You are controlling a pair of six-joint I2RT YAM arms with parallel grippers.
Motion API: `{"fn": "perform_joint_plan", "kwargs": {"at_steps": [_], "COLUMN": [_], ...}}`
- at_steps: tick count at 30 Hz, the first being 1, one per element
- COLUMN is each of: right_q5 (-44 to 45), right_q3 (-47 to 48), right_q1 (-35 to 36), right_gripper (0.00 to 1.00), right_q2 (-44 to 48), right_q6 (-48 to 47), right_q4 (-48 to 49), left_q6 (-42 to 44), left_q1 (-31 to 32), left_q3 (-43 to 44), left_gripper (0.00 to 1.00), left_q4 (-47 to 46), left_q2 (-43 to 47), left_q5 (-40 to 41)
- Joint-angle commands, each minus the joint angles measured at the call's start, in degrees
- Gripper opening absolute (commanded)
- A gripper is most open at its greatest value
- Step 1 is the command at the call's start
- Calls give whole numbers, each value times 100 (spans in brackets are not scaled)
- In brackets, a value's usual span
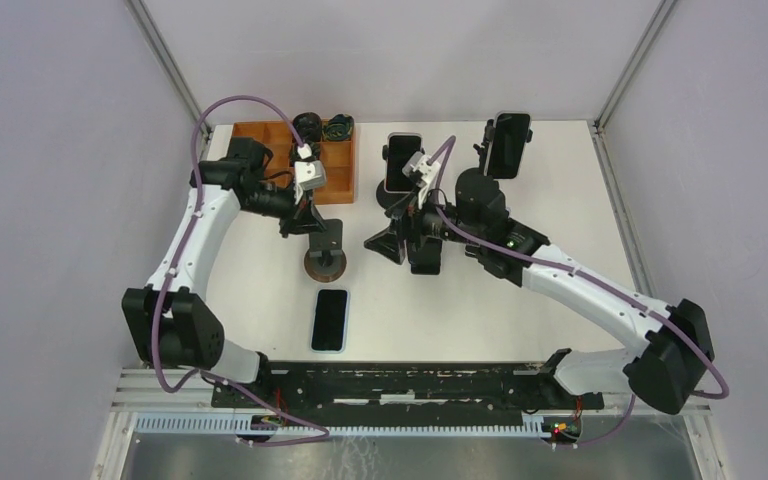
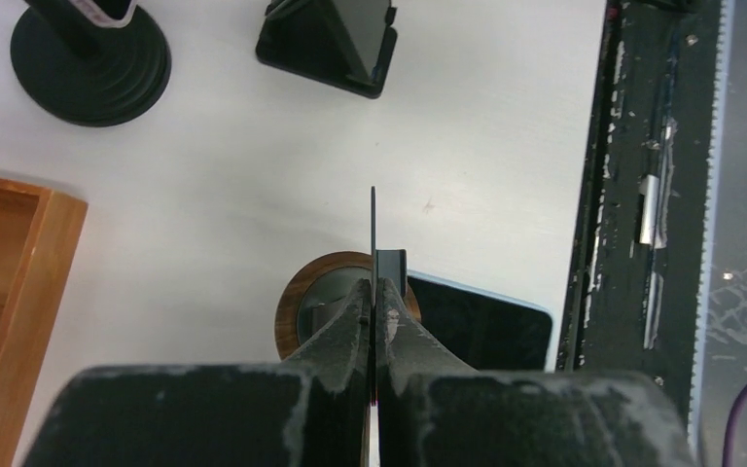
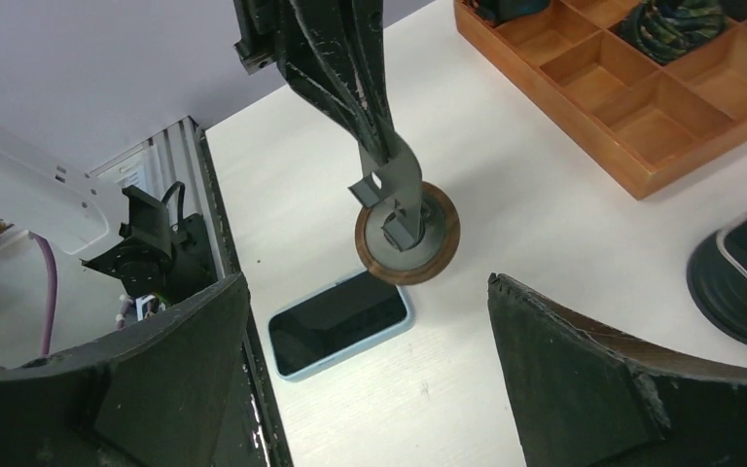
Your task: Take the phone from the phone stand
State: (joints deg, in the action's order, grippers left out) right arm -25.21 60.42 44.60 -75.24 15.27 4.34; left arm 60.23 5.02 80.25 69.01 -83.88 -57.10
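A phone (image 1: pixel 329 319) in a light blue case lies flat, screen up, near the table's front edge, just in front of the phone stand (image 1: pixel 324 262), which has a round wooden base. The phone (image 2: pixel 481 326) lies off the stand. My left gripper (image 2: pixel 377 292) is shut on the stand's thin upright plate (image 2: pixel 373 224), above the wooden base (image 2: pixel 302 302). My right gripper (image 3: pixel 365 292) hangs wide open over the table to the right of the stand, with nothing between its fingers. In its view the phone (image 3: pixel 340 319) and the stand (image 3: pixel 409 263) lie below.
A wooden compartment tray (image 1: pixel 335 170) sits at the back left. Two other stands carrying phones stand at the back, one in the middle (image 1: pixel 401 163) and one at the right (image 1: pixel 509 145). A black wedge stand (image 2: pixel 331 44) sits under the right arm. A metal rail (image 1: pixel 390 385) runs along the front.
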Motion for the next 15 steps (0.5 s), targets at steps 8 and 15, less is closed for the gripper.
{"fn": "perform_joint_plan", "kwargs": {"at_steps": [8,15], "right_q5": [1225,1166], "right_q3": [-811,-1040], "right_q1": [-240,-329], "right_gripper": [98,98], "right_q2": [1162,1261], "right_q6": [-6,-85], "right_q4": [-412,-590], "left_q6": [788,1545], "left_q1": [-7,-39], "left_q3": [362,996], "left_gripper": [2,2], "left_q4": [-330,84], "left_q2": [-752,-1574], "left_q5": [153,-158]}}
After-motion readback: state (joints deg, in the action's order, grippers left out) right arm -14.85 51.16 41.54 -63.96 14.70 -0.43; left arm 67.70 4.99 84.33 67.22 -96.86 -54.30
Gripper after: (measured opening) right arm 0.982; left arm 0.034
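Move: My left hand still holds the emptied phone stand above the table. The bare spot it is being lowered to lies roughly 8 cm ahead, 2 cm right and 23 cm below that hand. The removed phone lies flat about 9 cm back and 1 cm right; the black phone holder stands some 7 cm ahead and 23 cm right. From my right hand the bare spot is about 10 cm ahead, 13 cm left and 28 cm below. I lower the phone stand with my left hand, about 5 cm down and nearly as far forward, moving beyond the flat phone, the fingers shut on the stand's metal plate and the wrist almost steady. Meanwhile I draw my open, empty right hand some 6 cm to the right and a little down, away from the stand, turning it about 15 degrees clockwise. ##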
